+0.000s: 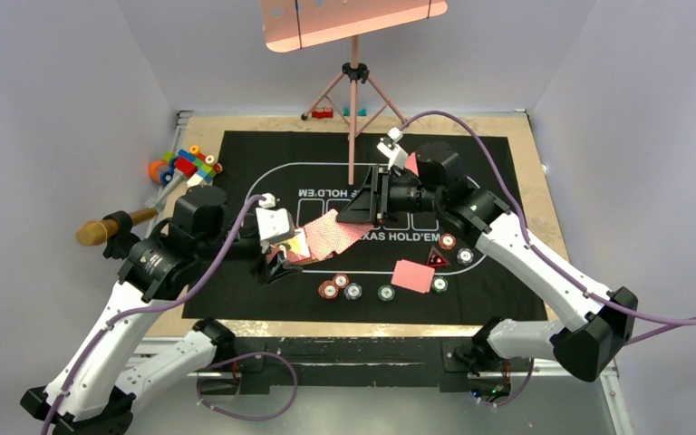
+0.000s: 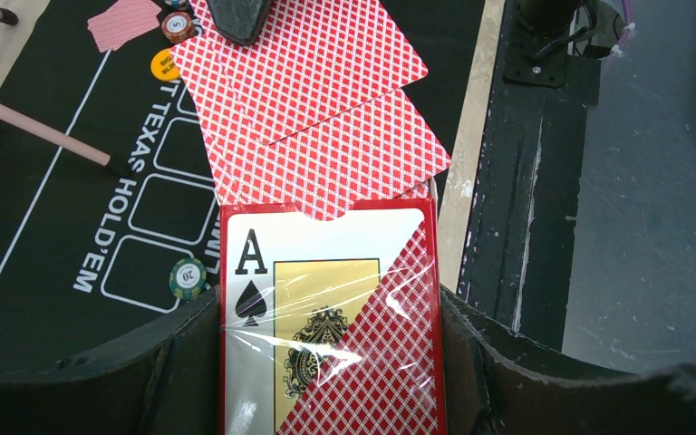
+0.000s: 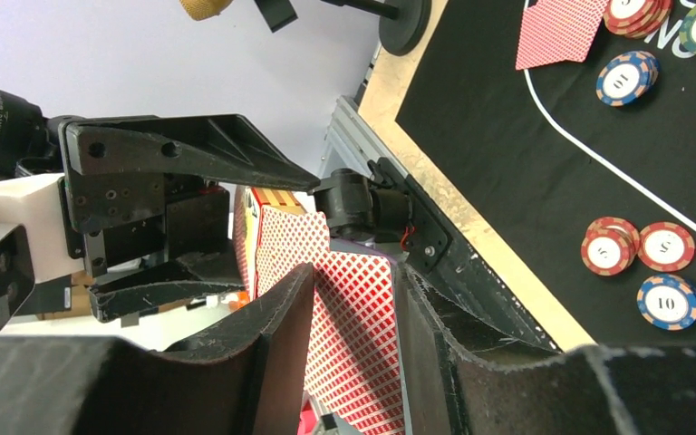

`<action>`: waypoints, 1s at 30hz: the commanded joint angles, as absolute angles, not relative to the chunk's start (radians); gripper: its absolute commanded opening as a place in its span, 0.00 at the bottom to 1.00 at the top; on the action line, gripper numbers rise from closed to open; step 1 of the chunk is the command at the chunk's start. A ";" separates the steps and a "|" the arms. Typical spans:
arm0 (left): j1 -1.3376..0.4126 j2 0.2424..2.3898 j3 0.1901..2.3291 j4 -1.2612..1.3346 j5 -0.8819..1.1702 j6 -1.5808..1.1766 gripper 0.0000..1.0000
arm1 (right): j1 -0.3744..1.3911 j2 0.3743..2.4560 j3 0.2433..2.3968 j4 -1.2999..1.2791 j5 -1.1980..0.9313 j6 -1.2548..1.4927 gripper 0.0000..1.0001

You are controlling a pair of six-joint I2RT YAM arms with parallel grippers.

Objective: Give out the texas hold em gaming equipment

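My left gripper (image 2: pixel 331 337) is shut on a red card box (image 2: pixel 326 326) with an ace of spades on its face. Two red-backed playing cards (image 2: pixel 317 109) fan out of the box's open end. My right gripper (image 3: pixel 353 308) is open, its fingers standing either side of these cards (image 3: pixel 355 337) with a gap showing. From above, the two grippers (image 1: pixel 281 258) (image 1: pixel 362 207) meet over the mat's left centre. Poker chips (image 1: pixel 341 285), several cards and a dark triangle (image 1: pixel 435 260) lie on the black mat (image 1: pixel 236 163).
A pink tripod stand (image 1: pixel 353 91) rises from the mat's far middle. Colourful toy blocks (image 1: pixel 186 166) and a wooden-handled tool (image 1: pixel 113 227) lie at the left. A green chip (image 2: pixel 188 277) and an orange button (image 2: pixel 165 65) sit near the cards.
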State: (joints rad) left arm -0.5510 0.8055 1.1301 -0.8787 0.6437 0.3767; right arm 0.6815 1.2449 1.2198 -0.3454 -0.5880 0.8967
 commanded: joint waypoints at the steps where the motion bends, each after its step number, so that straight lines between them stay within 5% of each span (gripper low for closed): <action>1: -0.551 0.793 1.141 -0.814 0.676 0.358 0.00 | 0.683 1.218 1.272 -0.365 -0.563 0.864 0.41; 16: -0.549 0.785 1.102 -0.786 0.664 0.256 0.00 | 0.662 1.186 1.273 -0.449 -0.584 0.850 0.40; 30: -0.546 0.788 1.068 -0.746 0.623 0.222 0.00 | 0.629 1.173 1.314 -0.535 -0.586 0.813 0.20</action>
State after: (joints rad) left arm -0.5510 0.7940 1.0534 -0.8242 0.6228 0.2443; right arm 0.6365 1.2076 1.2633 -0.4969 -0.5774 0.8478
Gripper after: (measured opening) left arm 0.705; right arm 0.213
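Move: The fanned cards poking out of the box are already between the right hand's part-open fingers, their middle about 2 cm back and 1 cm left, roughly level. The card box lies some 11 cm left and 6 cm back of that hand. About 25 cm below the hand, the red chips are 5 cm back and 3 cm left, and the two dealt cards 3 cm back and 13 cm right. From the left hand, which holds the box, the fanned cards are 12 cm right and 4 cm ahead. With the uppermost card between its fingers, the right hand drags it to the right, away from the box, by about 2.5 cm, while the fingers narrow from nearly half open to about a fifth. The left hand keeps its grip on the box and, in the later half, sinks 2 cm, rolling the box's forward side down by some 5 to 10 degrees. ##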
